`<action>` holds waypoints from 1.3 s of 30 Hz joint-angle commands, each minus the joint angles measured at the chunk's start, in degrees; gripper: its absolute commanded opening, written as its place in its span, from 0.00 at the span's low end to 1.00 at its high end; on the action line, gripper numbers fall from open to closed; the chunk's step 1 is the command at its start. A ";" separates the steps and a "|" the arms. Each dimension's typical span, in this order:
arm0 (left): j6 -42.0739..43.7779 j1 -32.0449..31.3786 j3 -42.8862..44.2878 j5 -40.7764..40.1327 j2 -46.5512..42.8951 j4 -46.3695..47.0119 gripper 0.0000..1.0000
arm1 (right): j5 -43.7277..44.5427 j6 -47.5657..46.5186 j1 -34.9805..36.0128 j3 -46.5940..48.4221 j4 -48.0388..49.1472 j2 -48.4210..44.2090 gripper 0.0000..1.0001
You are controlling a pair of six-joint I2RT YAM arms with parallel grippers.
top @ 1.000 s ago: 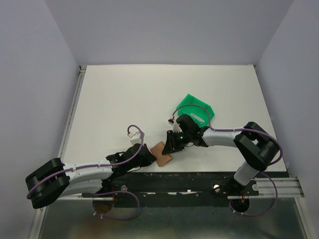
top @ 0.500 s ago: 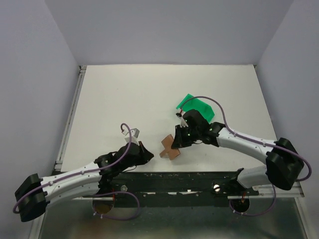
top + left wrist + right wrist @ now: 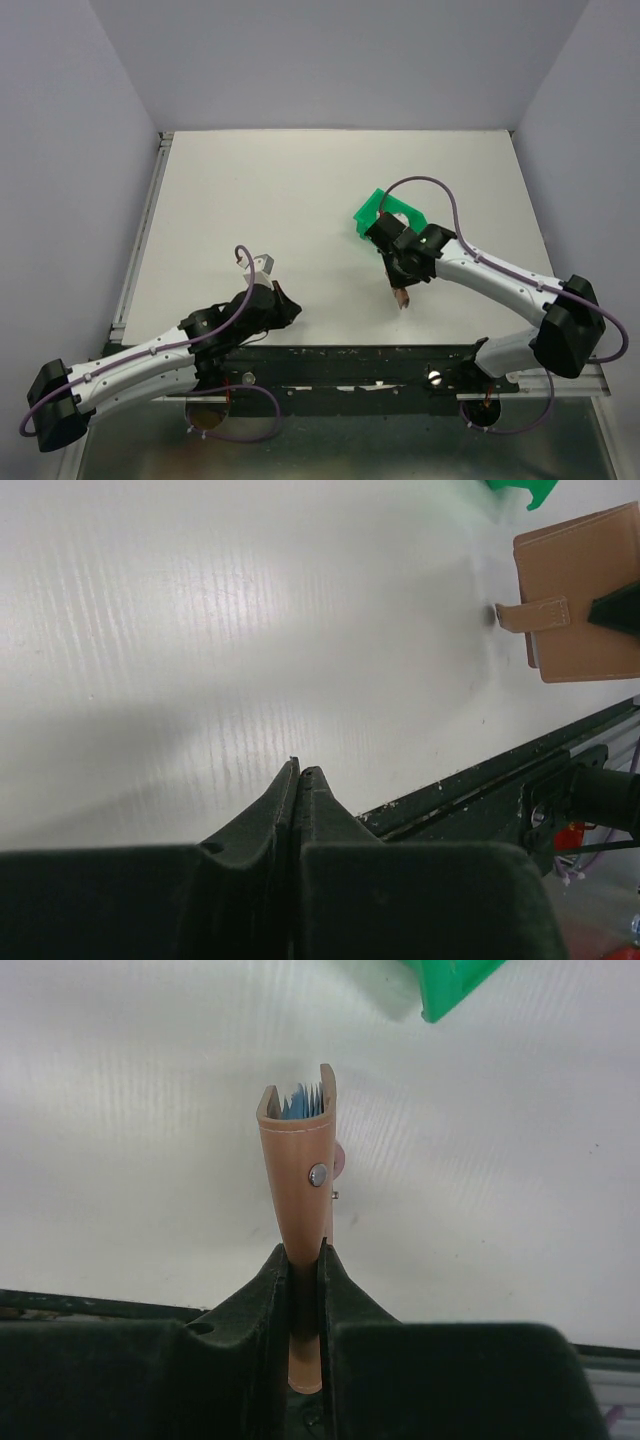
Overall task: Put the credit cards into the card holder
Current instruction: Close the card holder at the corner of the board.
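Note:
My right gripper (image 3: pixel 303 1250) is shut on the tan leather card holder (image 3: pixel 298 1175), which it grips by one end and holds above the table. Pale blue edges of the credit cards (image 3: pixel 303 1100) show inside the holder's far, open end. From the top view the card holder (image 3: pixel 400 297) appears edge-on under the right gripper (image 3: pixel 400 288), near the table's front. In the left wrist view the card holder (image 3: pixel 580 590) shows its flat face and snap tab. My left gripper (image 3: pixel 300 770) is shut and holds nothing; seen from above, the left gripper (image 3: pixel 291 308) is well left of the holder.
A green plastic bin (image 3: pixel 385 208) lies tipped behind the right wrist, and the green bin (image 3: pixel 445 985) shows close past the holder in the right wrist view. The table's dark front rail (image 3: pixel 350 355) runs just below both grippers.
The right gripper closed on the card holder, lifted it and carried it right, turning it edge-on. The left gripper stayed shut and rose a little.

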 commanded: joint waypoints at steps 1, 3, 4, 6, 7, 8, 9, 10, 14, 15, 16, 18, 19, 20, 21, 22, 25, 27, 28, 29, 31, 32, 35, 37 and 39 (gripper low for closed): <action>-0.15 0.21 -0.90 -0.40 -0.01 -0.98 0.08 | 5.77 0.60 1.94 0.49 -4.70 3.61 0.11; 0.20 0.21 -0.72 0.03 0.42 -1.07 0.08 | 5.16 1.48 2.65 -0.12 -3.02 5.19 0.11; 0.29 0.21 -0.64 0.12 0.51 -1.15 0.09 | 5.07 1.91 3.26 -0.39 -2.15 5.81 0.11; 0.46 0.21 -0.55 0.39 0.86 -1.24 0.08 | 4.80 2.53 4.32 -0.57 -0.92 6.86 0.11; 0.55 0.21 -0.55 0.48 1.04 -1.24 0.09 | 4.54 2.97 4.67 -0.48 -0.65 7.39 0.11; 0.46 0.21 -0.63 0.56 1.13 -1.24 0.08 | 4.28 3.23 5.28 -0.30 -0.30 7.83 0.12; 0.46 0.21 -0.72 0.56 1.13 -0.98 0.09 | 3.84 3.50 5.72 -0.13 0.05 8.27 0.14; 0.38 0.21 -0.98 0.56 1.13 -0.80 0.09 | 3.22 3.68 6.42 0.13 0.58 8.53 0.16; -0.06 0.21 -1.60 0.83 1.57 -0.10 0.08 | 0.41 4.73 9.15 1.10 3.39 10.03 0.31; -0.15 0.21 -1.60 1.00 1.83 0.07 0.08 | -0.64 4.91 10.03 1.54 4.09 10.64 0.34; -0.15 0.21 -1.78 1.18 2.09 0.16 0.08 | -1.61 5.08 10.82 1.98 4.88 11.43 0.38; -0.24 0.21 -1.78 1.44 2.62 0.34 0.09 | -4.50 5.26 12.84 3.03 7.16 13.27 0.43; -0.33 0.21 -1.86 1.53 2.71 0.25 0.08 | -6.34 5.08 13.54 3.38 8.57 14.24 0.44; -0.50 0.21 -1.95 1.53 2.71 0.08 0.09 | -8.10 5.26 14.33 3.65 10.24 14.68 0.44; -0.59 0.21 -2.04 1.53 2.71 -0.10 0.09 | -9.16 5.61 14.78 3.48 11.65 14.51 0.45; -0.77 0.21 -2.22 1.44 2.36 -0.10 0.08 | -10.83 5.87 14.95 2.87 13.92 13.64 0.44; -1.12 0.21 -3.01 1.27 1.75 -0.10 0.09 | -11.82 6.93 15.05 -0.56 19.38 8.29 0.46; -1.12 0.21 -3.18 1.27 2.09 0.25 0.08 | -7.01 7.28 14.96 -1.88 18.44 4.43 0.46; -1.29 0.21 -3.27 1.35 2.36 0.60 0.09 | -4.45 7.54 14.61 -2.15 16.77 3.27 0.47; -1.21 0.21 -3.36 1.44 2.71 1.04 0.09 | -1.38 7.98 13.82 -2.24 13.89 2.31 0.47; -1.12 0.21 -3.18 1.79 3.76 1.92 0.09 | 2.15 8.95 11.45 -2.24 8.44 1.51 0.47; -1.03 0.21 -3.01 1.88 4.29 2.36 0.08 | 3.90 9.47 10.66 -2.50 5.97 1.33 0.47; -0.68 0.21 -2.31 2.06 6.05 3.15 0.08 | 7.26 11.75 8.46 -4.08 1.82 0.80 0.54; -0.51 0.21 -1.78 2.23 6.75 3.59 0.08 | 6.39 12.81 6.44 -6.09 1.64 0.28 0.57; -0.33 0.21 -1.60 2.23 6.93 3.68 0.08 | 6.73 13.87 5.03 -7.68 1.81 -0.51 0.59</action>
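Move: Still pinched on edge in the right fingers, the card holder is bound for a clear spot on the board about 7 cm to that hand's left, 4 cm back and 9 cm below. From the right hand, the green tray stands some 24 cm straight ahead and 9 cm down, and the board's near edge runs about 13 cm back. The same spot is roughly 18 cm to the left hand's right, 2 cm ahead and 8 cm below. Sinking about 5 cm while swinging some 11 cm left and 5 cm back, the right hand carries the card holder down to the board and opens on the way, letting go. It then rises clear, swings about 8 cm back to the right and a little forward, opening wider and dipping slightly. The left hand, empty and shut, sinks some 4 cm. ##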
